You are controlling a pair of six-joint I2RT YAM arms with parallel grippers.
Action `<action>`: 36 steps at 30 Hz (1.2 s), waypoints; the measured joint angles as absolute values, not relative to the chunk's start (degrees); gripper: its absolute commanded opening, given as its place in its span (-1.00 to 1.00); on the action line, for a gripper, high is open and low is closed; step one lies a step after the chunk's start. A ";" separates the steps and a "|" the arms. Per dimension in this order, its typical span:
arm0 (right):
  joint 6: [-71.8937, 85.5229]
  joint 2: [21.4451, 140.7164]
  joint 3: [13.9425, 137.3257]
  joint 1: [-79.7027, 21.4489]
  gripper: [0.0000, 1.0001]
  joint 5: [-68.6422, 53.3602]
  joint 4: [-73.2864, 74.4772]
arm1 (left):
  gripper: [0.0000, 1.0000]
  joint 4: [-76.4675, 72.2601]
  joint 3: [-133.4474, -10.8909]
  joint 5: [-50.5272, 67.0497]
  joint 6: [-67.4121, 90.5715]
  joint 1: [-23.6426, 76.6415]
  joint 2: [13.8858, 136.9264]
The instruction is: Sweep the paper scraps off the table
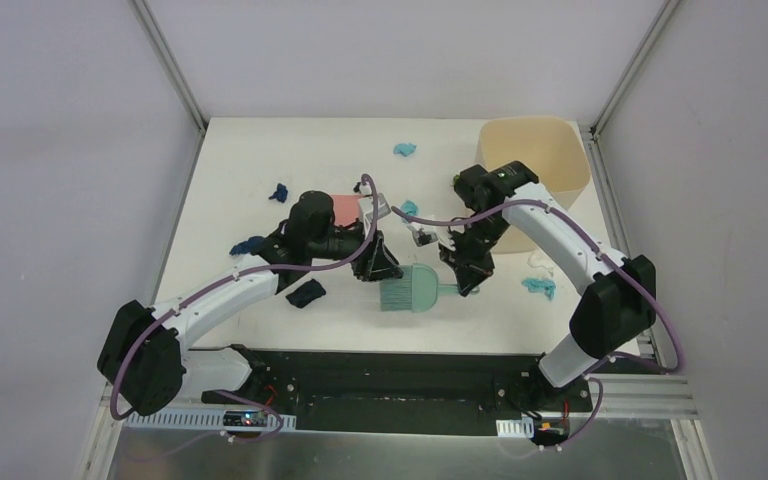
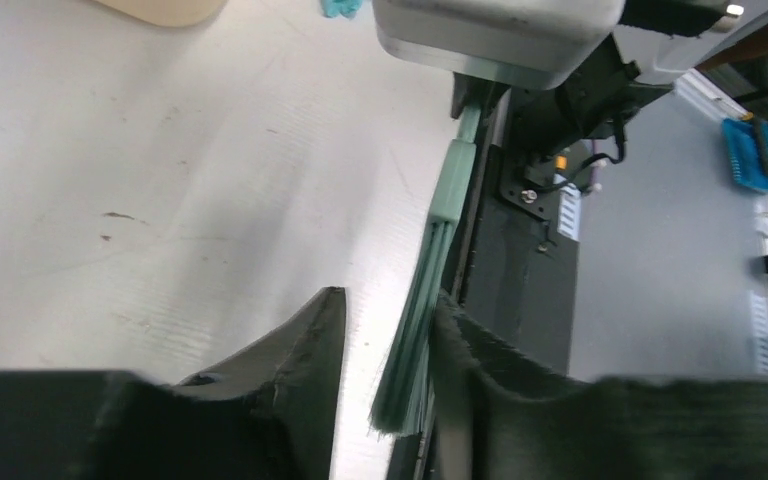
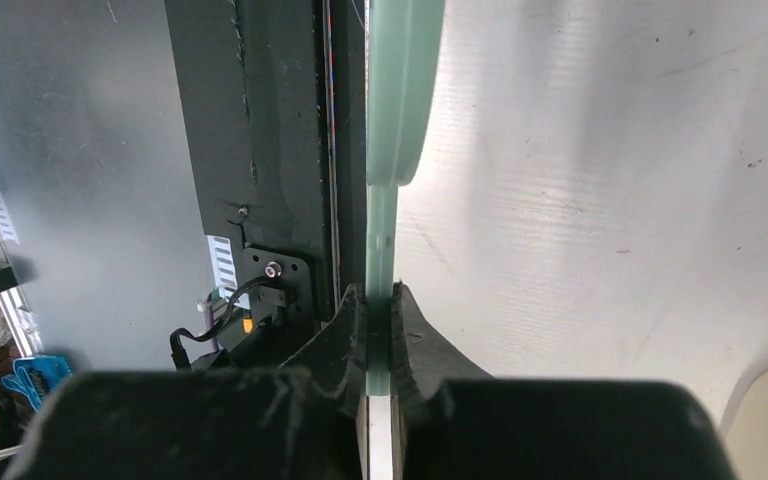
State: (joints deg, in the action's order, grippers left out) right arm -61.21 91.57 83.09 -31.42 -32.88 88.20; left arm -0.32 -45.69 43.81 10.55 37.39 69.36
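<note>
The teal hand brush [image 1: 412,290] is held in the air above the table's [image 1: 250,150] front middle. My right gripper [image 1: 467,283] is shut on its handle [image 3: 381,235], which is pinched flat between both fingers. My left gripper [image 1: 380,265] is open at the bristle end; the bristles [image 2: 412,345] hang between its fingers, against the right one [image 2: 480,370]. Paper scraps lie scattered: teal ones at the back [image 1: 404,150], the middle [image 1: 409,208] and the right [image 1: 538,287], dark blue ones at the left [image 1: 278,192] [image 1: 248,244], and a dark one [image 1: 306,292] by my left forearm.
A beige bin [image 1: 530,155] stands at the back right corner. The pink dustpan [image 1: 344,208] lies mid-table, partly hidden behind my left wrist. Grey frame posts rise at the back corners. The black base plate [image 1: 390,385] runs along the near edge.
</note>
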 measured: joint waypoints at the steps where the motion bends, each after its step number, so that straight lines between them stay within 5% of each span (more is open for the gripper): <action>1: -61.19 91.79 83.35 -31.44 -1.00 -33.50 88.38 | -0.62 -0.80 -45.69 44.16 11.16 37.39 69.76; 4: -60.99 92.71 84.07 -31.42 -0.84 -34.28 88.58 | -1.00 -2.07 -45.69 46.50 12.40 37.39 70.43; 11: -60.27 94.28 87.39 -25.98 -0.02 -43.64 89.84 | -1.00 -3.55 -45.01 48.10 14.22 36.62 69.73; 23: -62.13 91.66 81.76 -10.46 0.12 -69.43 90.11 | -1.00 -28.23 -37.78 54.59 35.97 29.52 70.24; 36: -66.13 89.10 77.65 -6.94 0.05 -78.26 89.76 | -1.00 -43.13 -36.60 56.10 49.17 27.38 75.44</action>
State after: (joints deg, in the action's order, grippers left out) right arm -66.13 89.10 77.65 -6.94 -78.26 89.76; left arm -43.13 -36.60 56.10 49.17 27.38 75.44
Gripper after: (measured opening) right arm 0.546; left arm 0.014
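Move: My left hand's parted fingertips are at the brush head, whose middle is about 3 cm nearer me, 3 cm to their right and 2 cm lower. My right hand holds the handle, with that head about 10 cm to its left, level fore and aft. A light blue scrap lies some 16 cm ahead of my left hand, 3 cm right, the pink dustpan 16 cm ahead and 10 cm left, both roughly 17 cm below. I pinch the bristle end shut between my left fingertips; then my right fingers open off the handle. My left hand keeps its hold and carries the brush up about 4 cm and somewhat forward, fingers tipping up towards level. Meanwhile my open right hand rises some 8 cm and goes 4 cm forward, swinging about 50 degrees from pointing down to pointing left, still straddling the handle's end. ##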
